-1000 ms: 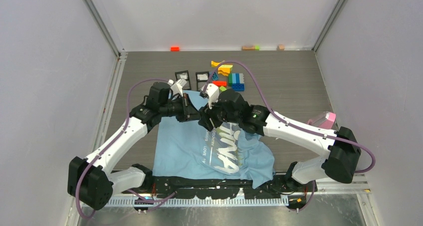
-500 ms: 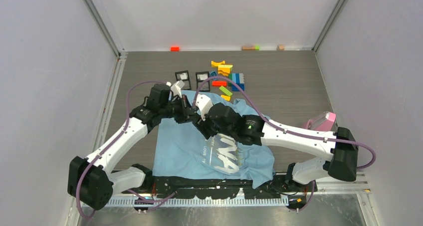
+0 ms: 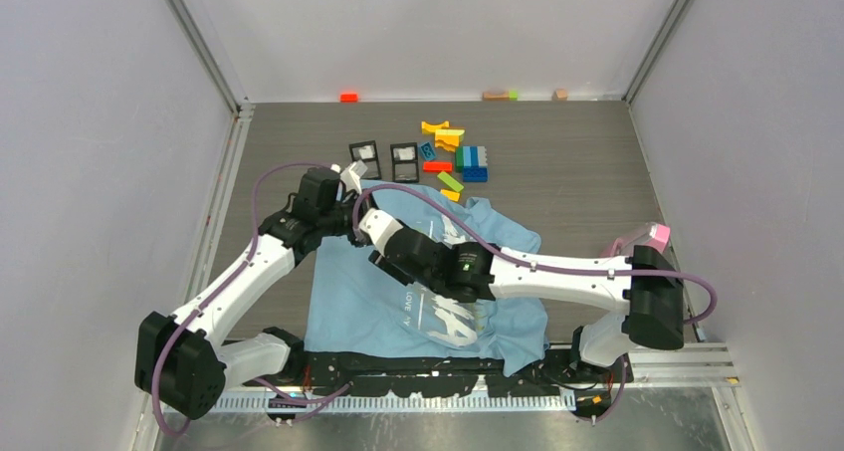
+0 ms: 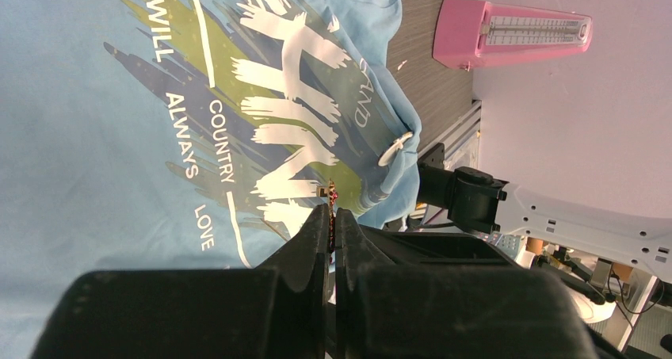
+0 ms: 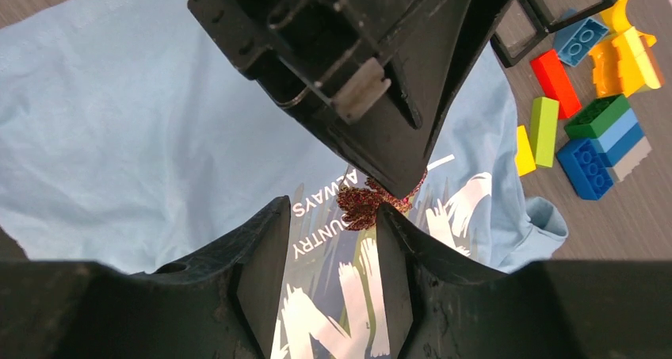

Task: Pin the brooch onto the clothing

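The clothing (image 3: pixel 348 307), a light blue T-shirt with white lettering, lies spread on the table in front of the arm bases. My left gripper (image 4: pixel 334 215) hangs above its chest print, shut on the brooch (image 4: pixel 332 192), whose dark red tip sticks out past the fingertips. In the right wrist view the brooch (image 5: pixel 366 204) shows as a sparkly red flower under the left fingertip (image 5: pixel 396 165). My right gripper (image 5: pixel 333 210) is open, with the brooch just beyond its fingertips and nothing held. From above, both grippers meet over the shirt's upper left (image 3: pixel 365 226); the brooch is hidden there.
Coloured toy blocks (image 3: pixel 458 157) and two black frames (image 3: pixel 383 158) lie just beyond the shirt's far edge. A pink metronome (image 3: pixel 647 240) stands at the right edge. Small blocks (image 3: pixel 348 97) sit along the back wall. A white ring (image 4: pixel 394 147) rests on the shirt's lower fold.
My right arm has shifted its gripper slightly beside the left one, and its jaws have narrowed somewhat. The left arm has stayed put, holding the brooch.
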{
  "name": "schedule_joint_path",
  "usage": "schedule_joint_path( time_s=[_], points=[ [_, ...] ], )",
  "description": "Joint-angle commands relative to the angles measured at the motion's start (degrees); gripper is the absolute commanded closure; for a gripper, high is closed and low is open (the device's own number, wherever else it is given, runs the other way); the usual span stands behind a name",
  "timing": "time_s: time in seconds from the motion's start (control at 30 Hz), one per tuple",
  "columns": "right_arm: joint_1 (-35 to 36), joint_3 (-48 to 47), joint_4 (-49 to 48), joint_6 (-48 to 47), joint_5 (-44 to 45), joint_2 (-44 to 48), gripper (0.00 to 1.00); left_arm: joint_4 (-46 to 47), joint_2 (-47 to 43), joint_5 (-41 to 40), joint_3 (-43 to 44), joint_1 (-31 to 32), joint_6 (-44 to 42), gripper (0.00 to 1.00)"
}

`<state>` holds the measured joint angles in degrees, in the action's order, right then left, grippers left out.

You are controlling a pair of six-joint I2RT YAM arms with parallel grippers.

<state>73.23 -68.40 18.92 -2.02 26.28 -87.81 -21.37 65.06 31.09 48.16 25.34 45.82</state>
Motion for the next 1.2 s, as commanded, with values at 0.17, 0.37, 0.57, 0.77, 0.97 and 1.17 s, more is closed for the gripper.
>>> schedule_joint_path(
  time_s=[0.17, 0.37, 0.57, 0.77, 0.97, 1.17],
  points=[
    [1.9, -2.4, -4.1, -2.2, 13.0, -3.1, 0.63, 1.0, -0.6, 0.2, 0.8, 0.1, 0.0, 1.00],
    [3.1, 0.1, -11.7, -3.9, 19.0, -3.9, 0.77, 1.2, -0.2, 0.4, 0.9, 0.0, 0.4, 1.00],
    [3.8, 0.9, -16.0, -3.6, 28.5, -4.9, 0.99, 0.8, -0.2, 0.3, 1.5, -0.2, -0.1, 0.95],
    [1.8, 4.6, -17.1, 2.7, 29.3, -0.1, 0.99, -5.3, -3.4, -6.6, 4.9, -1.7, -4.3, 0.42],
    [-7.4, 11.8, -18.1, 15.2, 15.3, 12.3, 0.99, -12.6, -7.4, -18.5, 7.9, -3.1, -9.5, 0.13],
    [-16.4, 19.1, -25.5, 26.5, 0.3, 23.8, 1.00, -4.4, -14.5, -16.3, 3.6, -3.1, -9.5, 0.11]
  ],
)
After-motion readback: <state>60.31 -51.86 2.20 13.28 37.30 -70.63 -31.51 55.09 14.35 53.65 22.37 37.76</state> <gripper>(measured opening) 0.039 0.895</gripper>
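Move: The left fingers already hold the brooch, its middle about 1 cm ahead, 1 cm right and 1 cm below that hand point. From the open right hand the brooch is some 2 cm ahead, level sideways and in height. Roughly 17 cm below the right hand, the clothing's white lettering lies about 9 cm back and 11 cm right, the yellow block 10 cm ahead and 11 cm right, the nearer black case 17 cm ahead and 1 cm right. Ease the right gripper forward about 2 cm onto the brooch and close its fingers to pinch it while the left still holds. Then open the left wide and draw it off leftward and up, as the right carries the brooch away to the right, forward and up, some 12 cm, turning roughly 20 degrees clockwise with its left side rising. ##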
